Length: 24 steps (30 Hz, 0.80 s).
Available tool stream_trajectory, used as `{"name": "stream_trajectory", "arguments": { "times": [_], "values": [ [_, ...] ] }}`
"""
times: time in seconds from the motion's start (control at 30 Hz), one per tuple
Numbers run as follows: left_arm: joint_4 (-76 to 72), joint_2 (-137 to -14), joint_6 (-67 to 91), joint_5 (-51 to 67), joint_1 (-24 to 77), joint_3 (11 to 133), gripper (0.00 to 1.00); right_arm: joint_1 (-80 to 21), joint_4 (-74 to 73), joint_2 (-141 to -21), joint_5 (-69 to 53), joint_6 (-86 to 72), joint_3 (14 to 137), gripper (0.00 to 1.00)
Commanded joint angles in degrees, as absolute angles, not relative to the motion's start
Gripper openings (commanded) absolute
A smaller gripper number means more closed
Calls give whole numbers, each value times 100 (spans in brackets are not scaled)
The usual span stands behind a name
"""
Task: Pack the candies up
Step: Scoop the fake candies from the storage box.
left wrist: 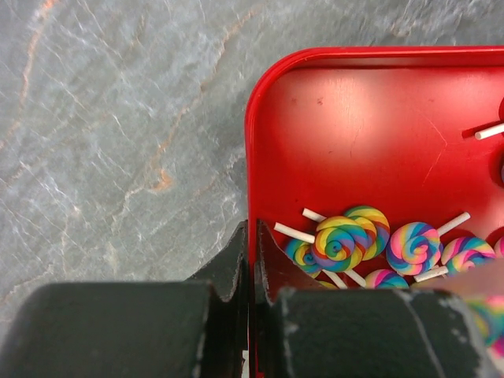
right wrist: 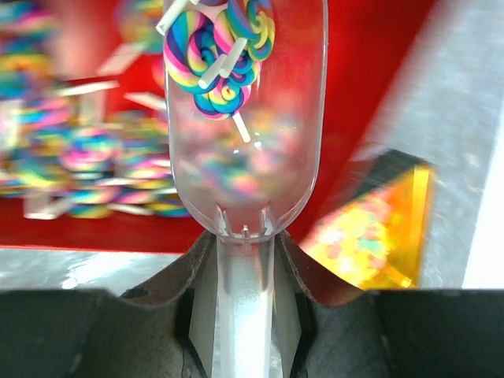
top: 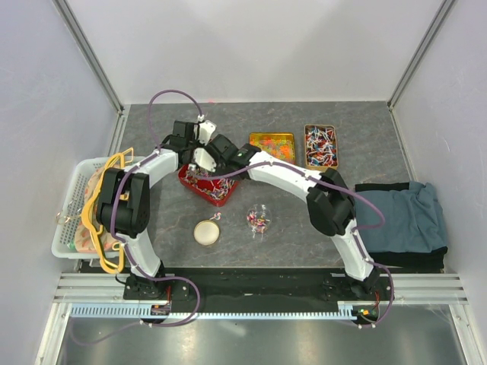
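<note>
The candies are rainbow swirl lollipops on white sticks, piled in a red tray. My left gripper is shut on the tray's rim, one finger outside the wall and one inside. My right gripper is shut on the handle of a clear plastic scoop, which hangs over the tray with a few lollipops at its front end. From above, both grippers meet at the far side of the red tray. A small clear packet of candies lies in front of the tray.
A yellow-orange tray and a tray of red, white and blue sweets sit at the back. A round tan lid lies near the front. A white basket stands at the left and a blue-grey cloth lies at the right.
</note>
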<state>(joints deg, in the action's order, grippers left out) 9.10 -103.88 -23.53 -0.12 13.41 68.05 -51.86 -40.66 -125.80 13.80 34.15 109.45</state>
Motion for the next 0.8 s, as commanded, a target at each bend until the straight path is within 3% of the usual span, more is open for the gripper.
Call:
{"name": "stream_trajectory", "arguments": {
  "times": [0.0,0.57,0.77],
  "values": [
    [932,-10283,-2391,184,1257,6803,2,-4905,-3112,-11708,1652,3138,10811,0],
    [1098,-10713,-2206,299,1072,7356,2,-4509,-2944,-10636,1029,3041,9265,0],
    [1213,-10872,-2171,352,949,7559,2,-4421,-3743,-9818,572,3601,8781,0]
  ]
}}
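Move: The clear storage box I take the loaded scoop to stands about 14 cm back and 7 cm right of my right hand, and some 4 cm lower. The red box I scooped from is centred 10 cm to that hand's left and level with it, 6 cm down. The gold tin lies 9 cm ahead and 12 cm right; the round lid 19 cm back, 10 cm left. From my left hand, the storage box is about 23 cm back and 23 cm right. My right hand keeps its pinch on the scoop handle and lifts the load about 7 cm, slightly forward, while swinging right. It then sinks a few centimetres and draws back, still going right, some 8 cm in all, carrying the scoop clear of the red box towards the storage box's side, tilted about 10 degrees left side up. My left hand keeps the red box's rim pinched and lowers it about 2 cm. ##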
